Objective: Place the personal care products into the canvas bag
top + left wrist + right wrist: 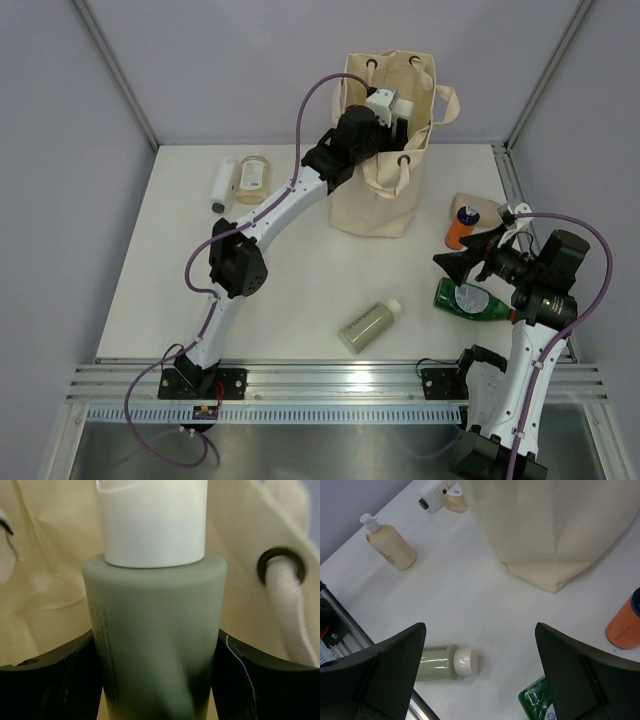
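Note:
The cream canvas bag (385, 190) stands upright at the back of the table, rope handles through dark eyelets (281, 565). My left gripper (402, 135) reaches into its mouth, shut on a sage green bottle (155, 630) with a white cap (152, 522); the bag's inner wall (50, 555) surrounds it. My right gripper (468, 252) hovers open and holds nothing, above a second sage bottle (437, 662) and a dark green bottle (470, 300). An orange blue-capped bottle (461, 230) and a peach one (472, 205) lie right of the bag. At back left lie a white tube (222, 185) and an amber-beige bottle (252, 178).
A cream pump bottle (392, 545) lies left of the bag, hidden under the left arm in the top view. Grey walls close in the table (300, 270) on three sides, and a metal rail (330, 380) runs along the near edge.

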`<action>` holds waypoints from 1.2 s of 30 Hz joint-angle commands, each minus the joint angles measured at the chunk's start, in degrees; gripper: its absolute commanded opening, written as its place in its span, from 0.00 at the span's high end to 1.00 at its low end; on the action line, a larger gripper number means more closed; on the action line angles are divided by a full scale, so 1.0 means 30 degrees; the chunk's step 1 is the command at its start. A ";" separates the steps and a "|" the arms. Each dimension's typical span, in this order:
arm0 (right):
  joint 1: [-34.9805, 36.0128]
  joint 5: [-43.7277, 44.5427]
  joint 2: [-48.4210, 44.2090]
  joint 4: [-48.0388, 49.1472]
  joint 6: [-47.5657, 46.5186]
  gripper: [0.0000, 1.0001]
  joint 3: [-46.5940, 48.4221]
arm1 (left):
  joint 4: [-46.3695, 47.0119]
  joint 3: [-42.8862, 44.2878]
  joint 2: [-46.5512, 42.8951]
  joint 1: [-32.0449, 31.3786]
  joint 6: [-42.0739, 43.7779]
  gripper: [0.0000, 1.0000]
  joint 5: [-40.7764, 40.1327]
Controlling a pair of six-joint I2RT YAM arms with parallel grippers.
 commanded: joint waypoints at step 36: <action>-0.0116 0.6616 0.5003 -0.2572 0.1387 0.03 0.5159 | -0.3199 -0.2933 -0.7770 0.1965 -0.1716 0.01 0.2170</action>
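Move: The left hand already holds the sage-green bottle at the canvas bag's mouth; the bag's middle is about 4 cm ahead, level sideways and some 12 cm below. The orange container stands about 27 cm right of that hand, 4 cm back and 25 cm down; the amber bottle lies roughly 35 cm left, 13 cm ahead and 28 cm down. From the right hand, the bag is about 31 cm ahead, 16 cm left, 9 cm lower. Left hand lowers the bottle about 10 cm into the bag, opens, withdraws up and left; right eases forward-right. ##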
